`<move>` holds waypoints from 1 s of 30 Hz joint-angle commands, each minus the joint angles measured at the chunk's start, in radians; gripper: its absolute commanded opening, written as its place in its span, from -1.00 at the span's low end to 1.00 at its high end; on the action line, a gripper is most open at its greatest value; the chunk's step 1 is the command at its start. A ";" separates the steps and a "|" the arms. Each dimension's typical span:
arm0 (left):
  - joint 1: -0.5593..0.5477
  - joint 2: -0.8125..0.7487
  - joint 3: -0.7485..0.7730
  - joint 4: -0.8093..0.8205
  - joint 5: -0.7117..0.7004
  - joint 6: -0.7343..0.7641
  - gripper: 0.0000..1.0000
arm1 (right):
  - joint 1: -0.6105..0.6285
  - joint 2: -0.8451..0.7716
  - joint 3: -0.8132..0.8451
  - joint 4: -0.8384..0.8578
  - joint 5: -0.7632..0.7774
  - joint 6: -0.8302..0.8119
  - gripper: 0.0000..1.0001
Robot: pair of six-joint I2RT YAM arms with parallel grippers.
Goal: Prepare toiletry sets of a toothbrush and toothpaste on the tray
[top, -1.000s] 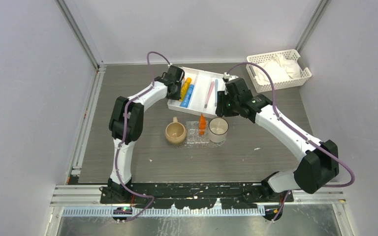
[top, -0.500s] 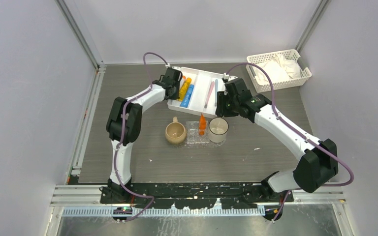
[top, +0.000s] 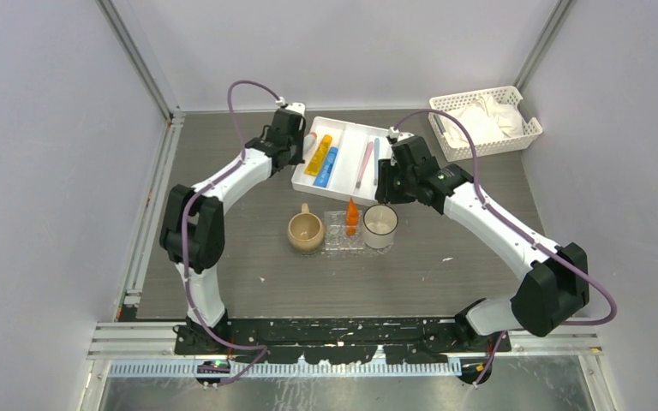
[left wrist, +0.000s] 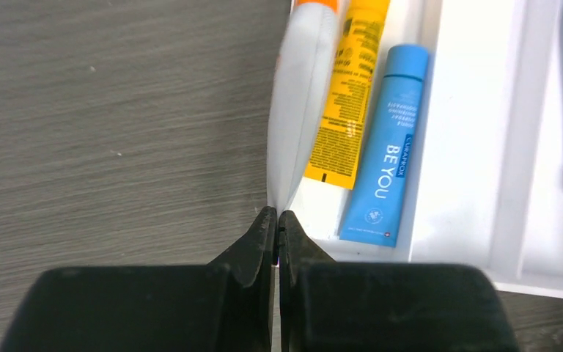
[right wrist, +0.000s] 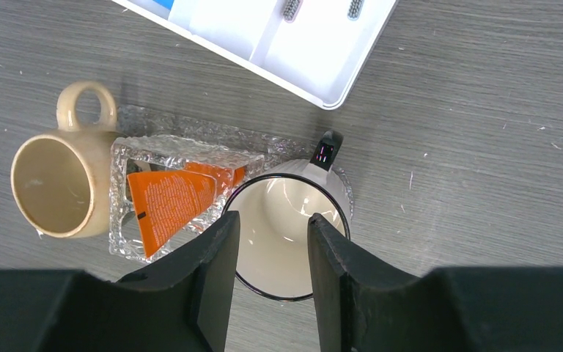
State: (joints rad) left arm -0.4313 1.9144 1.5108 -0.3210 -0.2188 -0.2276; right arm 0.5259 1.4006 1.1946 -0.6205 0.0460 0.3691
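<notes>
My left gripper (left wrist: 277, 214) is shut on the flat tail of a white toothpaste tube (left wrist: 297, 110) with an orange cap, at the left edge of the white compartmented tray (top: 347, 128). A yellow toothpaste tube (left wrist: 348, 88) and a blue one (left wrist: 388, 147) lie beside it in that tray. A pink toothbrush (top: 365, 164) and a light blue toothbrush (top: 376, 158) lie in its right compartments. The small clear tray (right wrist: 128, 158) holds an orange toothpaste tube (right wrist: 172, 202). My right gripper (right wrist: 273, 227) hangs open and empty above the white mug (right wrist: 337, 202).
A beige mug (top: 306, 231) stands left of the clear tray and the white mug (top: 380, 226) stands on its right end. A white slotted basket (top: 485, 122) holding white cloth sits at the back right. Walls close in the table on three sides.
My left gripper has shut on the white tube's tail and risen at the left edge of the white tray. The right arm has barely moved.
</notes>
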 commanded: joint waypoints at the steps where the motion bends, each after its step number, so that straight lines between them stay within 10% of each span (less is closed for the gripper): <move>1: 0.009 -0.108 0.031 -0.011 -0.017 0.008 -0.99 | -0.004 -0.058 0.000 0.014 -0.010 0.005 -0.10; 20: 0.022 -0.102 0.426 -0.663 0.182 -0.013 -0.99 | -0.004 -0.057 0.019 -0.011 -0.032 0.013 -0.12; 30: 0.022 -0.020 0.357 -0.671 0.287 -0.015 -0.99 | -0.003 -0.044 0.012 -0.018 -0.033 0.012 -0.13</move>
State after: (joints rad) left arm -0.4156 1.8801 1.9064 -0.9863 0.0204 -0.2337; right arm 0.5259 1.3678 1.1946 -0.6380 0.0216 0.3737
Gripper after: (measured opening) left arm 0.018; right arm 0.439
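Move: The left hand already grips the white tube's tail, cap ahead, off the tray. The clear holder between the mugs is about 18 cm back and 10 cm right of it, 7 cm lower; the beige mug is 20 cm back and 2 cm right, and the orange tube 18 cm back and 13 cm right. The blue tube is 2 cm ahead, 6 cm right. From the right hand, the holder is 10 cm left, 2 cm back and 11 cm below. Keeping the white tube pinched by its tail, the left hand first climbs steeply away from the tray, then draws back some 7 cm towards the clear holder and the beige mug, topping out about 10 cm up before it starts to sink by a couple of centimetres. On the way back the wrist tips the fingers roughly 15 degrees further down, with a slight clockwise turn, so the cap end begins to point lower. ##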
